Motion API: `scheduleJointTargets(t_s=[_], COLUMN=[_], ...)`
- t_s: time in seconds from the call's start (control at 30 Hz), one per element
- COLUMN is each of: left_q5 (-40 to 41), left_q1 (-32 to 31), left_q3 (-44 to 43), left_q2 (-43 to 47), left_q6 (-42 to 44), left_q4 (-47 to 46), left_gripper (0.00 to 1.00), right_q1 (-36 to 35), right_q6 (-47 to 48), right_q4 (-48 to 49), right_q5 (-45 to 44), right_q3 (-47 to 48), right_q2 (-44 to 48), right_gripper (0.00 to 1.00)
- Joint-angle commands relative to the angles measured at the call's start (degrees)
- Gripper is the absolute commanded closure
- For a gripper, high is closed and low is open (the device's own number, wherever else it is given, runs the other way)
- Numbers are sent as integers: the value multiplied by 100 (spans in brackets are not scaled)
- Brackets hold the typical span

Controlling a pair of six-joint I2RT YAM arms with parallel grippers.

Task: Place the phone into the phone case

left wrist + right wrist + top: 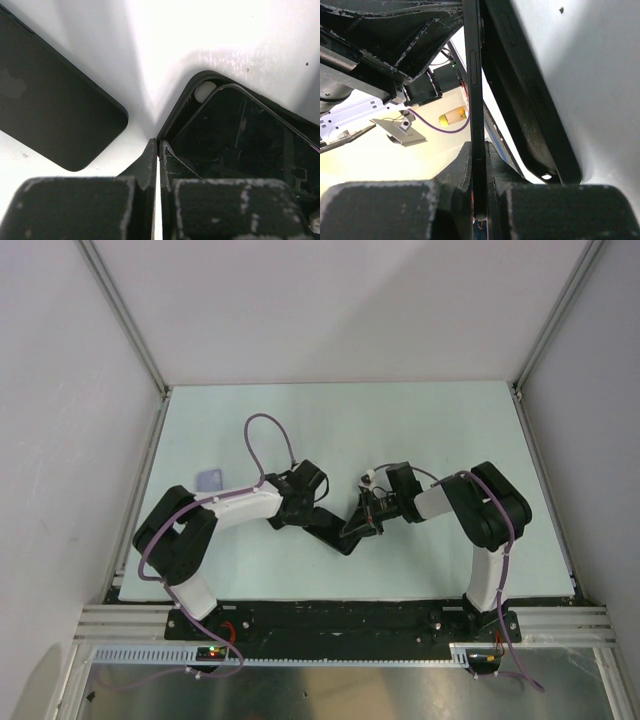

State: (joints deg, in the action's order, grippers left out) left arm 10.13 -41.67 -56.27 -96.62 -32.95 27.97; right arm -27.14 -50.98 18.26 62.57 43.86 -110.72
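Observation:
The black phone case (186, 102) lies on the table at the middle (338, 538). My left gripper (159, 145) is shut on its rim near the corner with the camera hole; it sits left of the case in the top view (322, 523). My right gripper (479, 150) is shut on the black phone (472, 75), seen edge-on with its side buttons. The phone stands tilted, one short end down in the case (530, 115). Its glass face shows inside the case in the left wrist view (240, 140). The right gripper comes in from the right (366, 518).
A flat black slab (50, 115) with rounded corners and a faint logo lies on the table just left of the case. A small bluish-grey square (210, 480) lies at the left of the table. Metal frame posts stand at the far corners.

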Motion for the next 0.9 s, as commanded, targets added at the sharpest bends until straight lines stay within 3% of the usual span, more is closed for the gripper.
scheduleJointTargets(t_s=[0.0, 0.53, 0.87], left_q5=[-271, -356, -341], left_q1=[-74, -150, -153], left_q3=[25, 168, 216], left_q2=[233, 440, 438], left_q6=[-10, -109, -202], left_q4=[-371, -564, -565], left_gripper=[100, 100, 100], right_q1=[-94, -104, -8], right_q6=[-405, 208, 679], right_q4=[-529, -1485, -2173], right_q5=[-553, -1118, -1625], right_q3=[47, 329, 428], right_q2=[-419, -366, 50], right_gripper=[100, 99, 61])
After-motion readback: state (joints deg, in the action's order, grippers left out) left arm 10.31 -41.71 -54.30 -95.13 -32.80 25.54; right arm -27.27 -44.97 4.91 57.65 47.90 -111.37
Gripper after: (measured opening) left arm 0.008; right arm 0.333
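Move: The case lies flat just under the raised phone in my right hand; its middle is about 2 cm to the left of that hand, level with it fore and aft, and some 4 cm lower. My left fingers are already on the case's left end, so its middle is around 5 cm to the right of my left hand, 2 cm nearer me and 1 cm down. A second phone lies roughly 9 cm to my left hand's left and 4 cm farther out, also 1 cm down. I keep my left fingers shut on the rim at the case's left end and hold still. My right hand goes on pinching the tilted phone in place over the case for most of this, then opens its fingers to about a third and lets the pinch go while sinking nearly 2 cm towards the case, fingertips dipping some 5 degrees. ##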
